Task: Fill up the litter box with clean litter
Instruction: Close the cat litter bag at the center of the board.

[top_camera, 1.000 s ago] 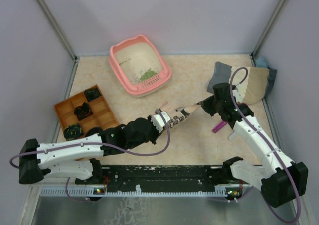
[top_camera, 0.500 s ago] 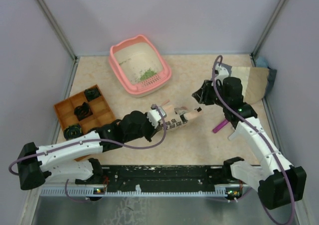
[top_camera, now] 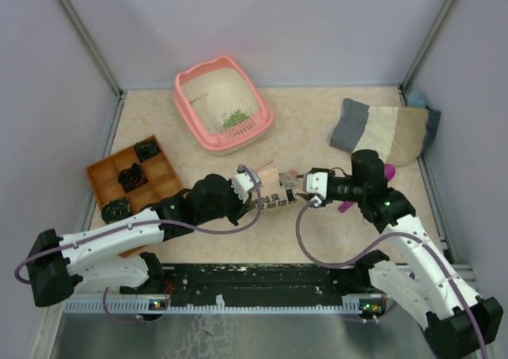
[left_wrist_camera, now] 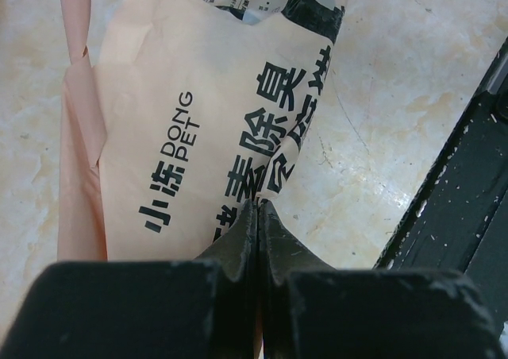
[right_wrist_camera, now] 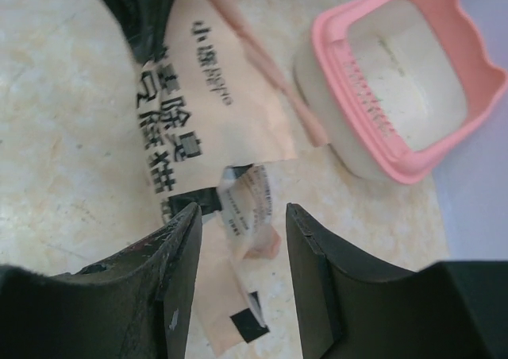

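The salmon-pink litter box [top_camera: 184, 97] stands at the back centre, with a small pile of green clean litter [top_camera: 233, 121] near its front wall. Its rim [right_wrist_camera: 321, 37] also shows in the right wrist view. A beige printed paper bag [top_camera: 275, 194] lies mid-table, and my left gripper [top_camera: 252, 187] is shut on its edge. The left wrist view has the fingertips [left_wrist_camera: 258, 208] pinched on the bag [left_wrist_camera: 182, 121]. My right gripper [top_camera: 305, 186] is open at the bag's other end. Its jaws [right_wrist_camera: 243, 212] stand either side of the bag's crumpled end [right_wrist_camera: 246, 208].
An orange compartmented tray [top_camera: 99, 172] holding dark items sits at the left. A grey and beige cushion [top_camera: 385, 133] lies at the back right. A magenta scoop [top_camera: 347, 206] lies partly under my right arm. A black rail [top_camera: 262, 279] runs along the near edge.
My right gripper has opened and swung from the cushion down and left to the bag's free end. My left arm, still gripping the bag, has drawn it slightly left.
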`<control>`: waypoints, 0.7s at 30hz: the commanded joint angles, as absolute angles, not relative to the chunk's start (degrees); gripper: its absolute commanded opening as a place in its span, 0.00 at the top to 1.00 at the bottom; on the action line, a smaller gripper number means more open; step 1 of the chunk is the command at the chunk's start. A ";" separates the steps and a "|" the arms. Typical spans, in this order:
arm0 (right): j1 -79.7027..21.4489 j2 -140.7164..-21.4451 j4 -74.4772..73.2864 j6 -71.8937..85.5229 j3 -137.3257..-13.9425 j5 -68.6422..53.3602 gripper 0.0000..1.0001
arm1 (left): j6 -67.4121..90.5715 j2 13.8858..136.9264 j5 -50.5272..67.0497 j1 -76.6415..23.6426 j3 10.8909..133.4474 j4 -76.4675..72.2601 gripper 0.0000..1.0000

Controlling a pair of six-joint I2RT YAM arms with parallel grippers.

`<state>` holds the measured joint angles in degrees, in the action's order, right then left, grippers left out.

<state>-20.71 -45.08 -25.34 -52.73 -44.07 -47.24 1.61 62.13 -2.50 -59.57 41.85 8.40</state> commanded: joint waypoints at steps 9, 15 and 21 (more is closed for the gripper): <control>-29.31 -45.07 -23.37 -63.26 -37.30 -39.64 0.53 | 3.01 60.98 -0.53 -57.77 42.05 -1.79 1.00; -30.89 -48.61 -24.52 -64.76 -37.28 -36.34 0.56 | 3.59 61.28 0.34 -57.49 41.63 -2.79 1.00; -32.81 -51.08 -24.47 -65.76 -37.10 -33.79 0.58 | 4.57 60.31 0.82 -57.17 42.05 -3.51 1.00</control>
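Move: Under the right hand, about 12 cm down and some 4 cm to its left, is the black tape strip on the cat litter bag's folded edge. The litter box stands roughly 30 cm farther out and 21 cm left of this hand, the purple scoop around 22 cm to its right and 5 cm farther out. From the left hand, which already holds the bag's edge, the tape strip lies some 9 cm to the right, 3 cm farther out and slightly lower. Sinking about 8 cm, nearly straight down, the right hand closes in on the black tape strip of the bag; it drops quickly, pauses briefly, then sinks on. Its left-pointing fingers tip down some 15 degrees and stay about half open, coming to either side of the strip without closing. The left hand stays put, still pinching the bag's edge. ##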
